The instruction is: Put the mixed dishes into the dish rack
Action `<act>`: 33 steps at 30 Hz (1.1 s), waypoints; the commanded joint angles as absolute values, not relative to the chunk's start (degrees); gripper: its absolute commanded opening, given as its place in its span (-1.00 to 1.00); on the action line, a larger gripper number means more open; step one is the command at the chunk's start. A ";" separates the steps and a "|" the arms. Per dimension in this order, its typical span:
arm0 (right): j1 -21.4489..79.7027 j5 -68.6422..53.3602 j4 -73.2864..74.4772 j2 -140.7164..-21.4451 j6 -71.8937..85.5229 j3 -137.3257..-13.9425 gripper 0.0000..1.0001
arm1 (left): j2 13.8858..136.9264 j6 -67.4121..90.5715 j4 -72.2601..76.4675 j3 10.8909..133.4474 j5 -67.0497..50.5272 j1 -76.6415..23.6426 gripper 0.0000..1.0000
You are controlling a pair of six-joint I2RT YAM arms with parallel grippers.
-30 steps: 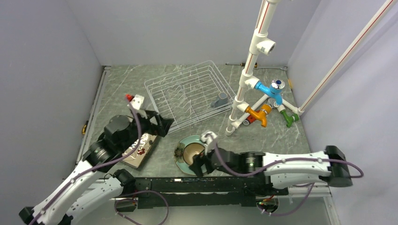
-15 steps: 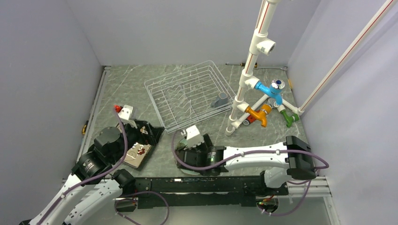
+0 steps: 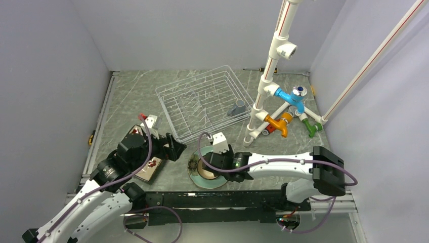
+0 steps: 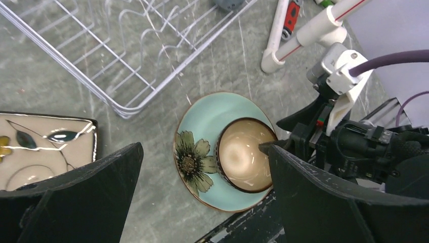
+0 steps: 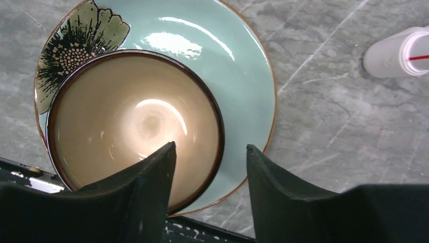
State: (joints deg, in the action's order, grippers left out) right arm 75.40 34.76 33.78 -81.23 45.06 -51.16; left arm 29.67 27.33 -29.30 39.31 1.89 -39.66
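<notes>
The brown bowl (image 5: 136, 131) sits on the pale green round plate (image 5: 222, 61) with a flower mark, near the table's front edge. My right gripper (image 5: 211, 148) is open and straddles the bowl's rim, with one finger inside the bowl and the other over the plate. My left gripper (image 4: 205, 147) stands wide open above the table left of the green plate and holds nothing. The cream floral square plate (image 4: 40, 147) lies left of it, partly under the left arm (image 3: 126, 157). In the white wire dish rack (image 3: 202, 98) stands the small grey mug (image 3: 238, 107).
The white pipe stand (image 3: 263, 116) with coloured fittings rises right of the rack; its foot (image 5: 399, 53) is close to the green plate. Grey walls close in the table on three sides. The black base rail (image 3: 217, 200) runs just below the plate.
My right gripper's jaws have narrowed around the bowl's rim and its wrist has shifted slightly right. The left gripper has moved lower.
</notes>
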 commanded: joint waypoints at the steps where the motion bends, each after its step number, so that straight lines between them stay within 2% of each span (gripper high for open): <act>1: 75.49 35.05 30.34 -84.05 44.99 -51.42 0.04 | 30.27 31.84 -24.52 37.53 -3.51 -39.46 0.99; 10: 75.58 35.08 25.20 -88.02 43.23 -52.04 -0.64 | 30.48 35.19 -24.29 35.78 -6.60 -39.45 0.99; 13: 75.94 34.82 25.72 -87.93 43.05 -53.85 -0.98 | 28.93 36.87 -23.64 34.47 -7.41 -39.41 0.99; 22: 76.38 38.95 25.13 -81.03 39.67 -55.57 -1.00 | 27.75 36.96 -23.71 36.96 -7.50 -39.45 0.99; 33: 76.51 31.46 1.91 -53.67 31.50 -41.30 -1.00 | 24.31 44.76 -13.00 33.76 -15.35 -39.36 0.99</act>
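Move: The bowl's middle is about 6 cm to the right gripper's left, level fore and aft and some 5 cm below; its near rim lies just under the fingertips. The plate beneath shares its middle, about 8 cm below the hand. The white pipe's foot is some 11 cm ahead and 11 cm right, the dish rack's middle about 25 cm ahead and 8 cm left. From the left gripper, the bowl is roughly 10 cm right, 3 cm back and 19 cm below. Sink the right gripper about 2 cm over the bowl's right rim, one finger inside and one outside, and close to pinch the wall while easing some 3 cm left. Then lift about 10 cm off the plate, rolling the hand's left side up some 25 degrees. Bring the open left gripper about 3 cm right and 3 cm back, dipping, then rising. ##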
